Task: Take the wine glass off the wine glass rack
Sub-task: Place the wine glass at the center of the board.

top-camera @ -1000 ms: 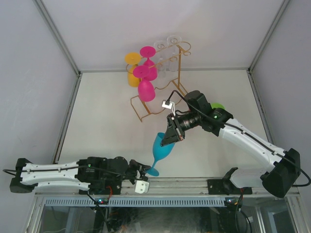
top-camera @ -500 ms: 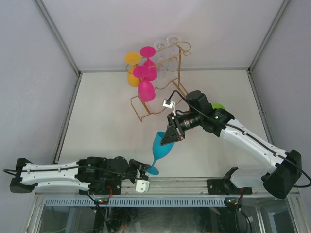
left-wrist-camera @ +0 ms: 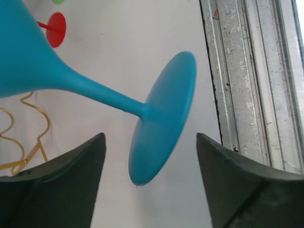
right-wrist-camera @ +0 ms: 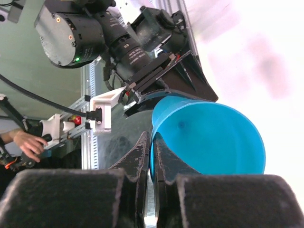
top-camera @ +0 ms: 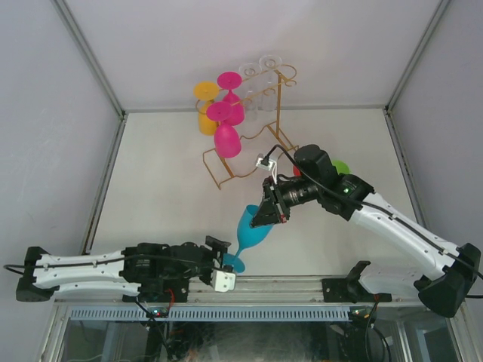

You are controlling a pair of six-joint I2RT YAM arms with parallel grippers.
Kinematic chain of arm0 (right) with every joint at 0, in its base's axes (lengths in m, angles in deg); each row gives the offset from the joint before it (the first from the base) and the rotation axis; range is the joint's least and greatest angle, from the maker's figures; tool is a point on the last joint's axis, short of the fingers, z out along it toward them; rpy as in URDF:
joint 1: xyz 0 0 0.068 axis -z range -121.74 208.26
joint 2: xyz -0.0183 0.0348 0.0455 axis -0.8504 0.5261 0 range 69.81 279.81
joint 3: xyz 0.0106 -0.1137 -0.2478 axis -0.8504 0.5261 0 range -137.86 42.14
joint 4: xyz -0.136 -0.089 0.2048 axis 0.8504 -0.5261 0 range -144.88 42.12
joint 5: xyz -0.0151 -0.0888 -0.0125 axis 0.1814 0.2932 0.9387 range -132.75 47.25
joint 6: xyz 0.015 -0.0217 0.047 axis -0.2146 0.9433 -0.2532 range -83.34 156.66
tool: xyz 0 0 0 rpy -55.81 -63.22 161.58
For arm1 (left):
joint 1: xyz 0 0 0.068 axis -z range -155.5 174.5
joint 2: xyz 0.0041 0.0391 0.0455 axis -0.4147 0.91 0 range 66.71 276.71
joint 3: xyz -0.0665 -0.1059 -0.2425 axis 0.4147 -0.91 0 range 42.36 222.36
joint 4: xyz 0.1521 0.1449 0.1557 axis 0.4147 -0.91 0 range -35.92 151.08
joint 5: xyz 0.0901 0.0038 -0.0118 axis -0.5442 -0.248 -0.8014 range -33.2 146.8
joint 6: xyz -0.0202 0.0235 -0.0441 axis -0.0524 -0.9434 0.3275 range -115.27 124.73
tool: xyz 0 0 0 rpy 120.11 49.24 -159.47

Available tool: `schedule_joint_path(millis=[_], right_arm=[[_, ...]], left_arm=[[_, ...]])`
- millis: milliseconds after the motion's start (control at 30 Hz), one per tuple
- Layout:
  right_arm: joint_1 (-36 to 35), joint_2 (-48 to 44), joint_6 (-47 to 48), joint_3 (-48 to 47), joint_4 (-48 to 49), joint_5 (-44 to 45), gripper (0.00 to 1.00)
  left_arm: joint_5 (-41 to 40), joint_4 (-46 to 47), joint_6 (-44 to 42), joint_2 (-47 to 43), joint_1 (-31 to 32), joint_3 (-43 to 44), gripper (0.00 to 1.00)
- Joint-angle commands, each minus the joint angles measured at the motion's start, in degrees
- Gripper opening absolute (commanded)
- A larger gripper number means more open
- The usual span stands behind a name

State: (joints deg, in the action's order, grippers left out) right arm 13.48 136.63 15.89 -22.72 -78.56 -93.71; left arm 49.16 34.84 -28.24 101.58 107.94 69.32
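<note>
A blue wine glass (top-camera: 253,230) hangs tilted over the near part of the table, away from the gold wire wine glass rack (top-camera: 249,151). My right gripper (top-camera: 266,219) is shut on the glass's rim (right-wrist-camera: 156,118), one finger inside the bowl and one outside. My left gripper (top-camera: 221,264) stands open at the near edge. In the left wrist view the round blue foot (left-wrist-camera: 164,118) lies between its two fingers, touching neither. The foot is tipped on edge well above the table.
Two pink glasses (top-camera: 226,139), a yellow glass (top-camera: 205,113) and clear glasses (top-camera: 260,83) hang on the rack at the back. A green object (top-camera: 341,166) lies behind the right arm. A metal rail (left-wrist-camera: 251,80) runs along the near table edge.
My left gripper has opened and let go of the blue glass's foot. The right arm, still gripping the rim, has shifted slightly.
</note>
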Motion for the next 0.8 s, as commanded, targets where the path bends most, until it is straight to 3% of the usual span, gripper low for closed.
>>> schedule_joint_path(millis=[0, 100, 333, 533, 633, 767], right_arm=[[-1.46, -2.36, 0.58, -0.89, 0.56, 8.77, 0.00], [-2.08, -3.28, 1.07, -0.71, -0.43, 13.42, 0.00], [-4.10, -6.41, 2.36, -0.71, -3.54, 27.32, 0.00], [-9.80, -9.71, 3.16, -0.62, -5.96, 48.86, 0.00], [-11.52, -10.49, 0.64, -0.15, -6.73, 65.26, 0.00], [-11.46, -10.78, -2.84, 0.09, -10.06, 72.73, 0.00]], left_arm=[[-2.50, 1.36, 2.03, -1.35, -0.21, -0.70, 0.87], [-4.10, 2.61, 2.31, -3.06, -0.29, -1.28, 1.00], [-10.51, 9.26, 6.68, -9.07, -2.02, -1.96, 1.00], [-37.15, 18.59, 17.52, -9.21, -4.96, 0.37, 1.00], [-39.74, 10.74, 25.95, -5.25, -9.16, 6.54, 1.00], [-38.10, 4.03, 30.51, 2.55, -14.71, 12.99, 1.00]])
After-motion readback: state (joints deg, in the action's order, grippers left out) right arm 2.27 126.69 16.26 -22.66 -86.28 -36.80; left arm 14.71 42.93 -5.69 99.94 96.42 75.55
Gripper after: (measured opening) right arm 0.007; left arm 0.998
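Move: The blue wine glass hangs by its rim from the right hand, its middle about 8 cm below, 4 cm back and 3 cm to the left. The red glass stands some 20 cm ahead and 13 cm right of that hand, the green one roughly 17 cm ahead and 21 cm right. From the left hand, open around the foot, the blue glass's middle lies about 3 cm ahead, 5 cm right and 7 cm higher. The blue wine glass stays pinched by its rim in the shut right fingers and is carried forward and to the right, nearly level, about 9 cm towards the red glass, while that wrist swings clockwise some 40 degrees and tips down. The left fingers, already parting around the foot, open fully, and that hand withdraws forward, up and left, turning counter-clockwise. ##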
